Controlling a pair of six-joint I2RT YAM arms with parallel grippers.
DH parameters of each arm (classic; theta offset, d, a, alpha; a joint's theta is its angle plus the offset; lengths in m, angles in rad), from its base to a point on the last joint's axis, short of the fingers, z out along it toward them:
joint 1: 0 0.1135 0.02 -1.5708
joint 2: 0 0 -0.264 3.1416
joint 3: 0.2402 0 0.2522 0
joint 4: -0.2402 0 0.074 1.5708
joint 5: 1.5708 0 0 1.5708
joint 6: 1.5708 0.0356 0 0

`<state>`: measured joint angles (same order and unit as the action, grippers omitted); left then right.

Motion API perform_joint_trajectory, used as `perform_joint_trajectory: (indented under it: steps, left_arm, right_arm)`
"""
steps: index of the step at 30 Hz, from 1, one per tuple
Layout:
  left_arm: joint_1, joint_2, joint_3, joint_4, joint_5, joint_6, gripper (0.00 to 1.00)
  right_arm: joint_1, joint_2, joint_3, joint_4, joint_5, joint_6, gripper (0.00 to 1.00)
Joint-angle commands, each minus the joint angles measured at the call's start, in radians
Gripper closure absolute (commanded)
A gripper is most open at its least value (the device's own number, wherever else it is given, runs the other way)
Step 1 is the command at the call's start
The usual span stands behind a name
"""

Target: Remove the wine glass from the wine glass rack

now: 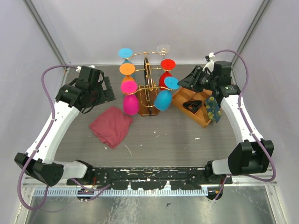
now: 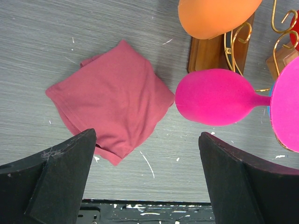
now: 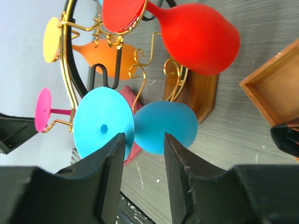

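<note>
The wine glass rack, with gold wire arms and a wooden base, stands mid-table with several coloured wine glasses hanging upside down. A blue wine glass hangs on its right side. My right gripper is level with it just to the right. In the right wrist view my right gripper is open, its left fingertip against the blue glass's foot, tilting the glass. A red glass hangs above. My left gripper is wide open over a pink cloth, left of a pink glass.
A crumpled pink cloth lies left of the rack. A compartmented wooden tray sits right of the rack, under my right arm. Orange, cyan and clear glasses hang higher. Walls enclose the table on three sides.
</note>
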<state>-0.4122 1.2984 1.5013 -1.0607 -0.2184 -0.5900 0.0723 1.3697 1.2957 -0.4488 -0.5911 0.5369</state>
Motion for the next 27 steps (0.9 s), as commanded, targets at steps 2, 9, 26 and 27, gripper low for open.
perform_joint_trajectory:
  steps: [2,9,26,27]
  left_arm:
    - [0.005,-0.021,-0.011,-0.01,-0.007,0.015,0.02]
    - [0.006,-0.017,-0.013,-0.009,0.001,0.015,0.02]
    - [0.005,-0.013,-0.02,-0.013,0.003,0.013,0.02]
    - [0.005,-0.013,-0.02,-0.013,0.003,0.013,0.02]
  right_arm:
    - [-0.031,-0.019,-0.086,0.277,-0.181,0.14,0.57]
    - [-0.06,-0.014,-0.154,0.437,-0.281,0.249,0.6]
    - [-0.098,0.0,-0.157,0.513,-0.348,0.312,0.99]
    - [-0.104,-0.001,-0.156,0.515,-0.349,0.318,0.99]
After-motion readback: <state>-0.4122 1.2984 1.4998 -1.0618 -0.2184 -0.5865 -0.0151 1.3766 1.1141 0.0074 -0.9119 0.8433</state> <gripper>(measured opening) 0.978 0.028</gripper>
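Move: The blue wine glass hangs upside down on the rack, the middle of its round foot about 3 cm left of the right hand and roughly level with it. The red glass's foot is some 6 cm ahead and 4 cm left, the pink glass's foot 17 cm left and 1 cm back. The wooden tray lies about 24 cm below, 9 cm right and 5 cm back. From the left hand the blue foot is roughly 20 cm right, 2 cm ahead, about level. The blue glass's foot is pinched at its edge nearest the right hand: that hand rises about 2 cm and works a centimetre or so left towards the foot, rolling its left side up some 20 degrees and turning slightly counter-clockwise. The half-open fingers then shut on the thin rim late on. ##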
